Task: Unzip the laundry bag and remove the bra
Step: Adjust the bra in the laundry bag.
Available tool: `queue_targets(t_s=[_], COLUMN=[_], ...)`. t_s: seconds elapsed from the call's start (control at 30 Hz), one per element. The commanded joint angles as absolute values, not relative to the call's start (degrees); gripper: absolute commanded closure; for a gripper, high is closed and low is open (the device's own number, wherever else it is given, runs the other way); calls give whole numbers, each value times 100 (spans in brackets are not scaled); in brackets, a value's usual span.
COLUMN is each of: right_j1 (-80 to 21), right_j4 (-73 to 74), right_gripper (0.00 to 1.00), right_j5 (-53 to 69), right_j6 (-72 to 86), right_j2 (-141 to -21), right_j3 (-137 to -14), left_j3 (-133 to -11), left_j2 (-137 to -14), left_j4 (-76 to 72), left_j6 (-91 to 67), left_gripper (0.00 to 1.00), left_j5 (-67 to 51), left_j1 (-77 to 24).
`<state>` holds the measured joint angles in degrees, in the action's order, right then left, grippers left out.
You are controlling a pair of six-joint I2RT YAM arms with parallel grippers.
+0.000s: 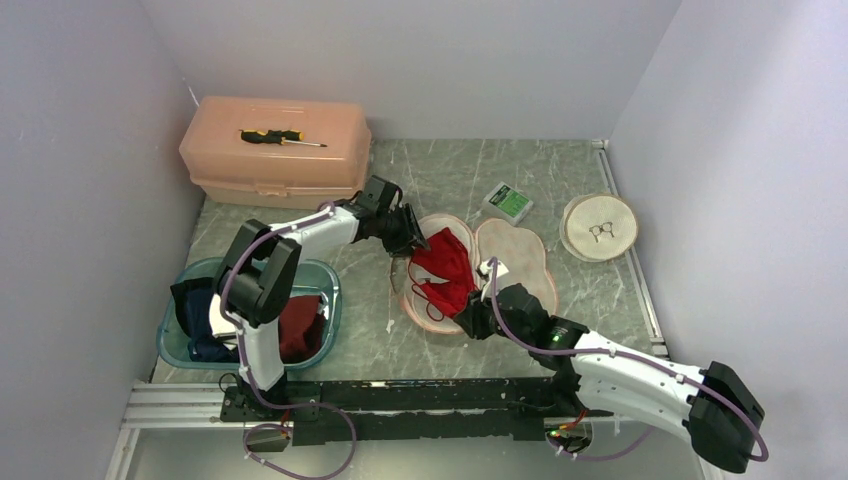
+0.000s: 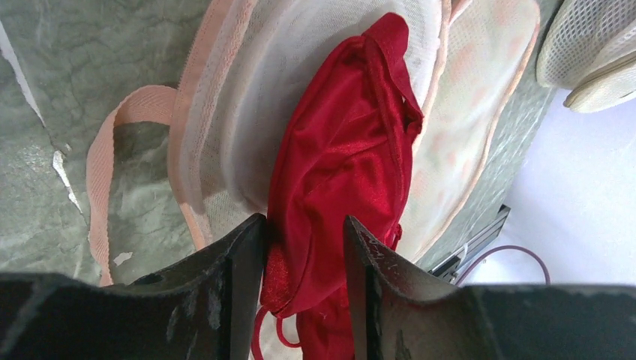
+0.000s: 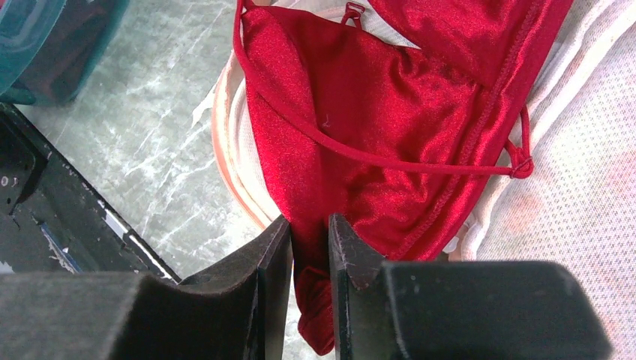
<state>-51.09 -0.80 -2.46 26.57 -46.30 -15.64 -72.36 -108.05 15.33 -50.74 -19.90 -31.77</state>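
The laundry bag lies opened out flat in two pale mesh halves with a peach trim, mid-table. The bright red bra is draped over its left half. My left gripper is at the bra's far end; in the left wrist view the bra runs between its parted jaws, over the bag's mesh. My right gripper is at the near end. In the right wrist view its narrow jaws pinch a fold of the bra, whose tip hangs below them.
A pink toolbox with a screwdriver on its lid stands back left. A teal basin of clothes sits near left. A green-and-white box lies behind the bag and a round mesh pouch to the right of it. White walls close in both sides.
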Motion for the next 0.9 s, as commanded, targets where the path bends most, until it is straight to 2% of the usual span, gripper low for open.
queue_targets(t_s=[0.0,0.13,0.3,0.4,0.67,0.87], right_j1=[-5128,-5133,-5141,-5142,-5140,-5136], right_j4=[-514,-654,-714,-697,-459,-414], right_gripper=[72,72,72,72,74,79], right_j5=[-235,-237,-378,-600,-1113,-809], right_j6=[2613,2606,2589,2565,2414,2151], right_j2=[-4739,-4967,-5068,-5019,-4714,-4476], right_j3=[-1631,-1665,-1730,-1752,-2160,-2400], left_j3=[-7223,-7220,-7177,-7069,-6880,-6492], left_j2=[-10802,-10839,-10793,-10491,-9746,-9067], left_j4=[1511,1516,1491,1294,1009,593], left_j6=[-4850,-4777,-4788,-4781,-3990,-3065], left_gripper=[54,57,86,96,97,97], left_j5=[-2359,-2476,-2439,-2355,-2010,-1447], left_j1=[-3182,-3202,-3205,-3206,-3275,-3616])
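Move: The bra lies bunched with its middle about 5 cm back and 6 cm right of the left hand, some 2 cm lower; from the right hand, which already grips its near end, that middle is about 9 cm ahead and 4 cm left. The opened laundry bag under it centres about 7 cm back and 12 cm right of the left hand. The green-labelled box stands some 8 cm ahead and 18 cm right of the left hand. The left fingers pinch the bra's far end, then lift about 6 cm; the right, still gripping, rises with it. ##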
